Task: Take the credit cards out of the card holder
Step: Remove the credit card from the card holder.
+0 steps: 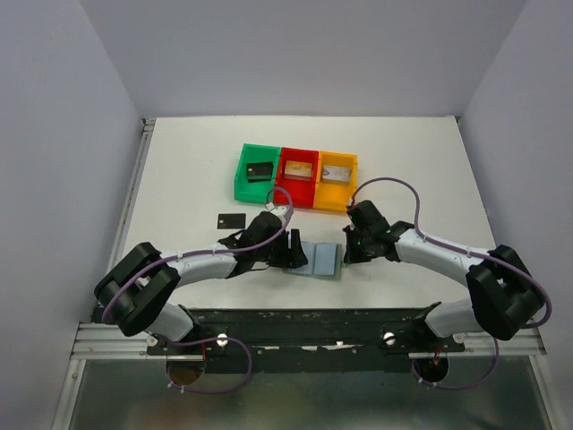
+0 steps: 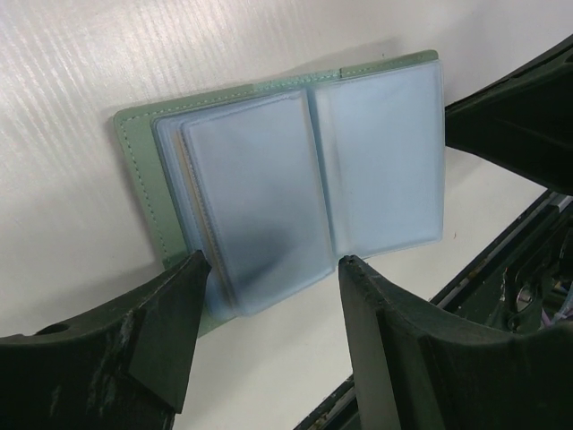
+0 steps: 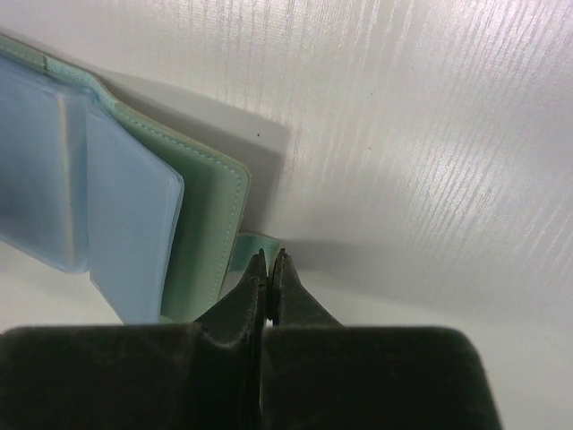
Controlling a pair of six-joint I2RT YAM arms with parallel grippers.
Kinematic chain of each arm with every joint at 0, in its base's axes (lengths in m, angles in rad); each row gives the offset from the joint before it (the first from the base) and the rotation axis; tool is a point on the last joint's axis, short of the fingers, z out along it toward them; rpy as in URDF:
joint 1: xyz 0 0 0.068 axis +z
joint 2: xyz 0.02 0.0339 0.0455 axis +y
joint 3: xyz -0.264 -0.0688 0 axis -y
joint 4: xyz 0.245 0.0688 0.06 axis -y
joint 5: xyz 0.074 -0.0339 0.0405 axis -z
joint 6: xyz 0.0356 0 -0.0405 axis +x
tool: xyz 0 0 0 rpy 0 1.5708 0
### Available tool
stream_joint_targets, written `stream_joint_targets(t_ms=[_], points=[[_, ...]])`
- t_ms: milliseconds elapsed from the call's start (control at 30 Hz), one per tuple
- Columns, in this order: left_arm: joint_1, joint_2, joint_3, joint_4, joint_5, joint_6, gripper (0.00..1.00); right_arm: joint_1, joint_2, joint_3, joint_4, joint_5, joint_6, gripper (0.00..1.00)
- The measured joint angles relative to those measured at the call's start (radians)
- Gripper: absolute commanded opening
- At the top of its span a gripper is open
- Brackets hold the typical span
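The card holder (image 1: 324,261) lies open on the white table between my two grippers, pale green outside with light blue sleeves (image 2: 260,188) fanned out. My left gripper (image 2: 273,260) is open, and its fingertips straddle the near edge of the left stack of sleeves. My right gripper (image 3: 270,255) is shut on the small green tab (image 3: 255,242) at the holder's right edge (image 3: 210,224). A black credit card (image 1: 230,219) lies flat on the table left of my left gripper (image 1: 291,255). Other cards lie in the bins.
Three bins stand in a row behind the holder. The green bin (image 1: 242,179) has a black card (image 1: 260,170), the red bin (image 1: 295,193) a tan card (image 1: 297,170), and the yellow bin (image 1: 336,197) a silvery card (image 1: 337,172). The table's near edge rail (image 1: 313,318) runs on the near side of both wrists.
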Motion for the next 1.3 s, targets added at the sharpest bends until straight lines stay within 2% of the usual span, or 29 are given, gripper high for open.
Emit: stream_joint_targets(t_ms=[1067,1300], points=[[-0.045,0.078,0.024,0.169,0.19,0.026,0.71,-0.001,0.011,0.003,0.009,-0.024,0.0,0.01],[-0.055,0.075,0.039,0.174,0.188,0.028,0.71,-0.001,0.009,0.003,0.012,-0.026,0.0,0.0]])
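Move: The transparent sleeve on the left half of the open card holder lies just below the left hand, its middle about 2 cm ahead, 1 cm to the right and 2 cm down. The right page is roughly 2 cm ahead, 8 cm to the right and 2 cm down; the black card is out on the bare table, about 13 cm ahead, 20 cm left and 3 cm down. From the right hand, the sleeve is some 12 cm to the left, about level with it. Sweeping about 5 cm to the right, dipping barely at first, then rising some 2–3 cm while drawing back about 2, the left hand carries the sleeve's free edge towards the right page with one spread finger. The wrist turns clockwise and rolls by about 15 degrees; the fingers stay open. The right hand stays in place, shut on the holder's strap. ##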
